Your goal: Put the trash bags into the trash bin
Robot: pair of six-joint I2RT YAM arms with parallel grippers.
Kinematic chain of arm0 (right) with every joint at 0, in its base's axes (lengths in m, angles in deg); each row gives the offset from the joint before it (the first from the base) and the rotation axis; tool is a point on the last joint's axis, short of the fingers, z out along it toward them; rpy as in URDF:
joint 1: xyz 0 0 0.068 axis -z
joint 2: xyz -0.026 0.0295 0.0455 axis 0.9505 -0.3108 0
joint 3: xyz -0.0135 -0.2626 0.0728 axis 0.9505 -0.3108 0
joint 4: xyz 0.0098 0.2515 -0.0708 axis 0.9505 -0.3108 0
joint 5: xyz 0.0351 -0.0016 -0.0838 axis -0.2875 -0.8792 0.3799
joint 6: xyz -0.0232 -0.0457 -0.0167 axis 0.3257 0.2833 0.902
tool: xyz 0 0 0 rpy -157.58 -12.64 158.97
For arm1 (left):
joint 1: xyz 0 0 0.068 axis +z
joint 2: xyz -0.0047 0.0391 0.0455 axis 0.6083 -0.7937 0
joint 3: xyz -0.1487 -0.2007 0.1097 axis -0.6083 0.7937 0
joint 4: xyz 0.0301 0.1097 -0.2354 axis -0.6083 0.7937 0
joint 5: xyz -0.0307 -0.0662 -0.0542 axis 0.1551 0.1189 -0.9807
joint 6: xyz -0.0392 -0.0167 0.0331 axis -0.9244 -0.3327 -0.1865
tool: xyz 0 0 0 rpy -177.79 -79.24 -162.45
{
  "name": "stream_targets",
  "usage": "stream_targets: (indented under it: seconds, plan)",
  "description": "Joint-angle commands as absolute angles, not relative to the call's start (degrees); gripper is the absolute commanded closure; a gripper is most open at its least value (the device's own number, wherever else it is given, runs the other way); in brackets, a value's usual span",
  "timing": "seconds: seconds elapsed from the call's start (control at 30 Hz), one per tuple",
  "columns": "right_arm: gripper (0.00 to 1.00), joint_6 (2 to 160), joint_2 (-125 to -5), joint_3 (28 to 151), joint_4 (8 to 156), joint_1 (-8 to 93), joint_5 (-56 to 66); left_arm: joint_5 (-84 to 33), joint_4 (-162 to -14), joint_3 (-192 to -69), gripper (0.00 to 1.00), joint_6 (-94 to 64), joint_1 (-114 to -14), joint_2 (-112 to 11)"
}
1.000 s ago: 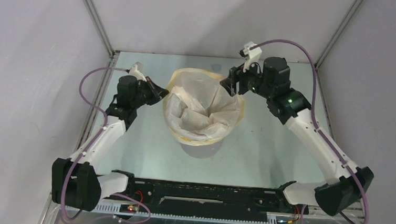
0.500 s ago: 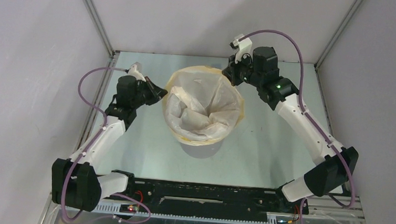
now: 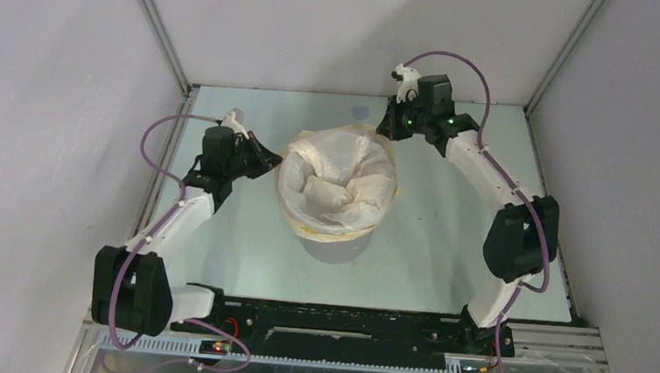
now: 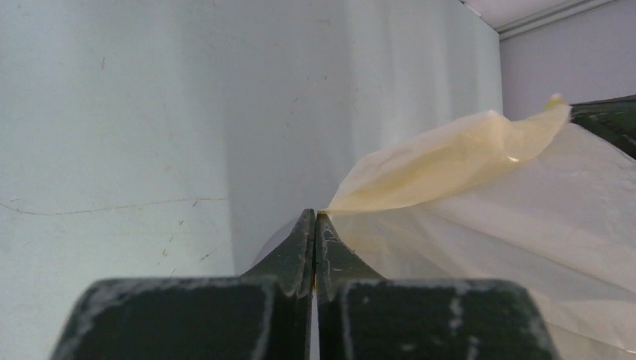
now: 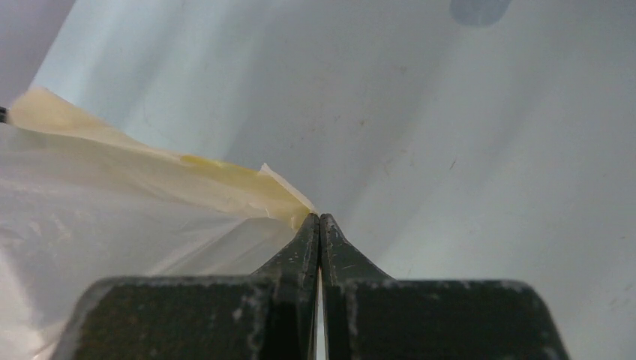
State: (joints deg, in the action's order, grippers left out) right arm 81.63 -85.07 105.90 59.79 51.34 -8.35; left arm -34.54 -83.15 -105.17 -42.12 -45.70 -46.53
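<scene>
The trash bag (image 3: 337, 183), pale cream with a yellow edge band, is draped over the trash bin at the middle of the table and lines it, and part of the bin's grey wall shows below the bag's near edge in the top view. At the bag's left rim my left gripper (image 3: 273, 158) is shut. Its wrist view shows the jaws pressed together at the tips (image 4: 315, 219), with the bag's edge (image 4: 450, 161) running out from them. My right gripper (image 3: 387, 131) is at the far right rim, jaws together (image 5: 319, 219), and the yellow-banded bag edge (image 5: 225, 180) meets their tip.
Grey walls and metal corner posts close in the table on the left, back and right. A small round grey mark (image 3: 361, 111) lies on the table behind the bag. The black base rail (image 3: 343, 323) runs along the near edge. Purple cables loop over both arms.
My right gripper went from open to shut while its arm swung to the bag's far right rim. The bag's mouth has drawn in narrower. My left arm shifted slightly.
</scene>
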Motion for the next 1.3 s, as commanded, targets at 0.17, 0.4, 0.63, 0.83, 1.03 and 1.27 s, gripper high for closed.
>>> stream_targets:
  seconds: [0.17,0.4,0.63,0.83,1.03,1.27]
  plan:
    - [1.00,75.93,-85.85,100.54,64.85,52.54,-11.69,-35.71,-85.63,-102.46,1.00,-41.00,-45.38,-46.95]
    - [0.82,73.01,-81.52,100.40,61.03,56.52,-9.64,-34.07,-85.22,-101.65,0.88,-41.10,-45.45,-43.74]
    - [0.46,71.86,-68.01,95.63,57.84,57.57,-2.80,-27.22,-84.77,-98.40,0.49,-43.50,-45.38,-34.52]
    - [0.33,70.20,-55.07,84.42,56.51,57.57,2.05,-22.54,-78.36,-96.50,0.33,-44.32,-45.38,-24.37]
    - [0.37,67.20,-43.39,73.38,54.81,57.57,0.28,-26.68,-73.38,-94.11,0.33,-45.74,-45.40,-15.45]
    - [0.38,66.65,-35.67,68.29,52.43,57.42,-8.15,-37.81,-68.05,-94.48,0.35,-45.82,-45.38,-12.69]
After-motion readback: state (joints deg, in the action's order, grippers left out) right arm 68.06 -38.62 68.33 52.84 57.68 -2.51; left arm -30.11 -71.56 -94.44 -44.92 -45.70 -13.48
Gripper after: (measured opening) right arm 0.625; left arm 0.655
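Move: Both hands still pinch the edge of the trash bag, which lines the trash bin. From the left hand, the bin's middle lies about 16 cm to the right, 6 cm back and some 12 cm below, and the centre of the bag's mouth lies in the same direction but only about 1 cm down. From the right hand, at the far right of the rim, the bin's middle is roughly 14 cm back, 11 cm to the left and 16 cm below. Downward first: both hands draw the pinched bag edge down outside the bin, the right by about 5 cm, the left half that. Then both open wide and let go, rising as they withdraw; the left ends back beside the bin, while the right swings back and to its right, turning some 20 degrees clockwise and sinking again at the end. ##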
